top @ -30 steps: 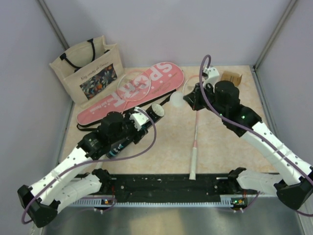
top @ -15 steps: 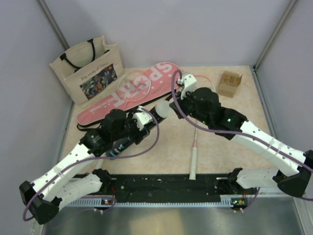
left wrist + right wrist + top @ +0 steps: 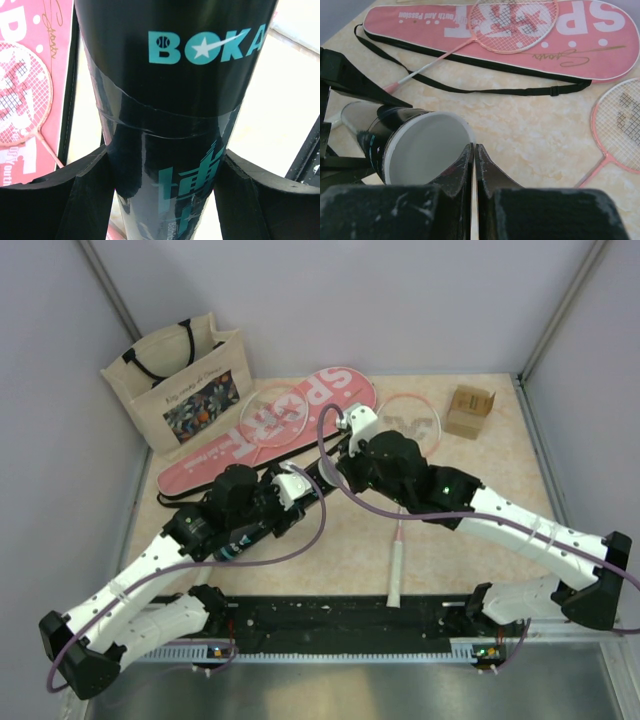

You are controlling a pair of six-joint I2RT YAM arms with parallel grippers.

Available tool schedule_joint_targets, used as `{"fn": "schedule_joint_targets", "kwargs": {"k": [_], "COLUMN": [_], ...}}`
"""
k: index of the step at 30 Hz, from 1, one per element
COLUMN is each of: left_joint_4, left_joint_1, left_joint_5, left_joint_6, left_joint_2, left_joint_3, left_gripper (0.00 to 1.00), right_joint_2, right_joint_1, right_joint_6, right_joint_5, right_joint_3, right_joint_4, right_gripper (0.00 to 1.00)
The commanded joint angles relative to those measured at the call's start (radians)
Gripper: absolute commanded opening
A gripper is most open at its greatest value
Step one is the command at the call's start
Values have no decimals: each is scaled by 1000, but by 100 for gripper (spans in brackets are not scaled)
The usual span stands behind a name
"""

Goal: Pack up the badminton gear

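My left gripper (image 3: 165, 167) is closed round the dark "BOKA" tube (image 3: 175, 95), holding it slanted above the table (image 3: 312, 480). A white round cap (image 3: 427, 147) sits at the tube's upper end. My right gripper (image 3: 472, 146) is shut there, with the cap's thin rim pinched between its tips. The pink "SPORT" cover (image 3: 335, 390) lies at the back with its black strap (image 3: 485, 91). One pink racket (image 3: 272, 415) rests on it. The other racket (image 3: 408, 420) lies on the table, its handle (image 3: 396, 575) towards me. No shuttlecock shows.
A beige floral tote bag (image 3: 185, 390) stands at the back left against the wall. A small brown cardboard box (image 3: 470, 410) sits at the back right. A black rail (image 3: 340, 618) runs along the near edge between the arm bases.
My right arm has swung left from beside the second racket's head to the tube's upper end, carrying the white cap. The left arm and tube have barely moved.
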Motion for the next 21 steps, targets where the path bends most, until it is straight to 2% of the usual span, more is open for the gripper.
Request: {"fn": "schedule_joint_targets", "kwargs": {"k": [1,8,9,15,21], "left_joint_4": [174,182,179,177,172], "left_joint_1": [0,0,0,0,-2], "left_joint_5": [55,41,47,52,61], "left_joint_6": [94,128,128,113,95], "left_joint_2": [-40,-25,-23,-23,-31], "left_joint_3": [-26,-20,-20,-23,-32], "left_gripper": [24,23,23,23,23], "right_joint_2": [-41,-55,-58,-78,-74], "right_joint_1": [26,28,26,26,26], "right_joint_6": [-12,-4,2,42,59], "right_joint_5": [-126,-129,-127,-106,-109], "right_joint_3": [20,56,55,72,90], "right_joint_4": [-15,-112,-117,-120,-103], "right_gripper": [0,1,7,24,28]}}
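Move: The lid pinched at its rim in the right hand is at the tube mouth, its middle about 3 cm to the left, 1 cm back and 1 cm lower; the tube's middle lies some 12 cm left, 9 cm back and 9 cm lower. The pink bag lies roughly 22 cm left, 18 cm ahead, far below. From the left hand, holding the tube, the lid is about 7 cm ahead, 8 cm right and 8 cm up. The right hand draws back about 3 cm while its fingers part a quarter, letting go of the lid's rim. ##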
